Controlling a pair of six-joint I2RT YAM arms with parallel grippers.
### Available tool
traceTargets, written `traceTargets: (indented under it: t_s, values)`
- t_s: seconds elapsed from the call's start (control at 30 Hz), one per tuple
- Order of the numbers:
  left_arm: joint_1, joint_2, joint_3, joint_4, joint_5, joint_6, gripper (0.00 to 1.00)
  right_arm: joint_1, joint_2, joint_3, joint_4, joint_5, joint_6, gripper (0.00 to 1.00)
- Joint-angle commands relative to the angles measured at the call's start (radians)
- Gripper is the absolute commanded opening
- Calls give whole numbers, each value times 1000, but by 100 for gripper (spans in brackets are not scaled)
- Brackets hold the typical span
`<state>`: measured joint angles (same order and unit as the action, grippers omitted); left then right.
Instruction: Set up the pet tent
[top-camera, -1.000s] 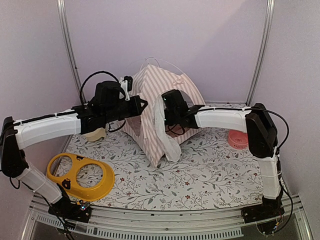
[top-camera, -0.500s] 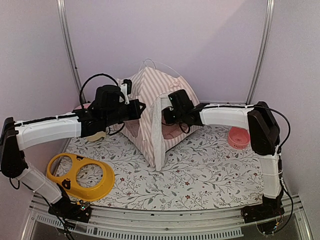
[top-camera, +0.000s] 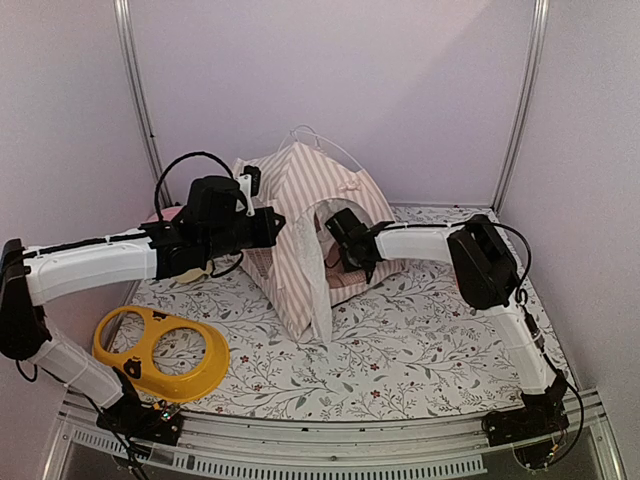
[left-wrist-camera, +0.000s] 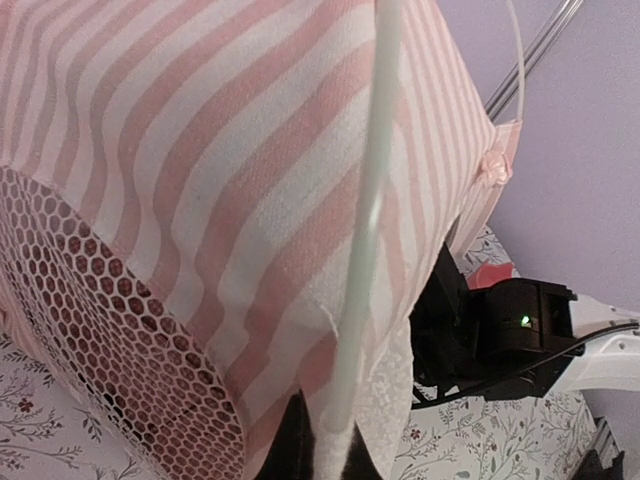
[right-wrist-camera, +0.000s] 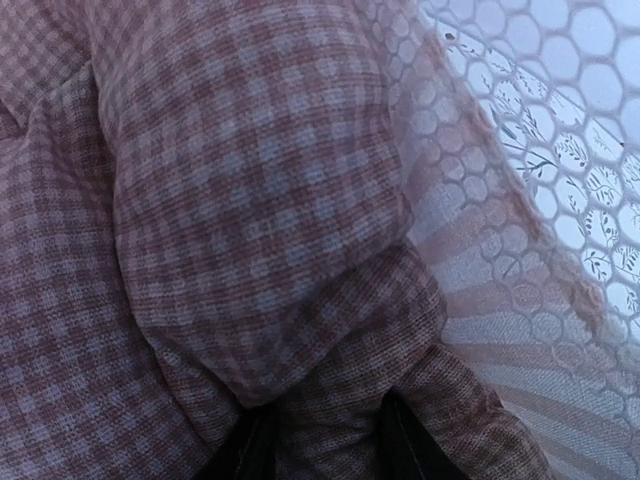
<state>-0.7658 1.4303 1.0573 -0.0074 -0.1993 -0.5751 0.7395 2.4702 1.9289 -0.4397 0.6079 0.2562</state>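
Observation:
The pet tent (top-camera: 310, 185) stands upright at the back of the floral mat, pink-and-white striped, its door facing front right. Its white curtain (top-camera: 312, 270) hangs at the door's left. My left gripper (top-camera: 268, 222) is at the tent's left side, shut on a thin white pole (left-wrist-camera: 370, 230) that runs up over the striped fabric (left-wrist-camera: 230, 170) beside the mesh window (left-wrist-camera: 90, 300). My right gripper (top-camera: 342, 250) reaches in through the doorway. In the right wrist view its fingers (right-wrist-camera: 400, 445) are at a fold of the pink checked cushion (right-wrist-camera: 240, 200), and the gripper (right-wrist-camera: 320, 440) is partly open.
A yellow two-hole bowl stand (top-camera: 160, 350) lies at the front left of the floral mat (top-camera: 400, 340). A beige item (top-camera: 195, 270) sits under the left arm. Metal frame posts (top-camera: 135, 90) rise at both back corners. Purple walls close in the sides.
The tent has settled from a tilt to upright, shifting slightly left. My right gripper moved deeper into the doorway and is now less open, at the cushion. The left gripper kept its hold on the pole.

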Motion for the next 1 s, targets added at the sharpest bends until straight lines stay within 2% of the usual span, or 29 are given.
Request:
traceTargets:
  t_s: [0.0, 0.13, 0.3, 0.43, 0.6, 0.73, 0.97]
  values:
    - [10, 27, -8, -20, -50, -57, 0, -3, -15, -78, -54, -225, 37, 43]
    - [18, 46, -3, -25, -50, -40, 0, 30, -304, -318, 257, -406, -4, 57]
    - [45, 52, -8, -27, -24, -22, 0, 51, -512, -456, 463, -542, -20, 58]
    - [69, 49, -6, -34, -16, -4, 0, 51, -627, -554, 554, -624, -1, 59]
    - [87, 50, 6, -9, 59, 66, 0, 51, -676, -641, 615, -777, 39, 59]
    - [102, 52, 26, -34, 76, 106, 0, 51, -764, -785, 761, -839, 95, 59]
    - [135, 31, 61, -43, 85, 235, 0, 52, -927, -1005, 856, -854, 142, 56]
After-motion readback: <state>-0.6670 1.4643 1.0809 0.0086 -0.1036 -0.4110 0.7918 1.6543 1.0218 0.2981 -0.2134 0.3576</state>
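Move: The cushion lies spread inside the tent, its middle roughly 11 cm to the right hand's left and 4 cm nearer the base, about level with fingers that already sit on its right rim. The white curtain hangs at the doorway about 14 cm back, 10 cm left and 8 cm up; the tent edge held by the left hand is 15 cm back, 20 cm left, 22 cm up. From the left hand the cushion is about 10 cm ahead, 9 cm right and 22 cm below. The cushion's right rim is let go as the right fingers open wider and lift off it; that hand comes out of the tent up and back, about 17 cm each way with some 6 cm to the left, climbing first, then drawing back under the curtain while rolling its left side up and turning counter-clockwise. The left hand keeps the tent edge pinched and eases it 2-3 cm forward and slightly left. ##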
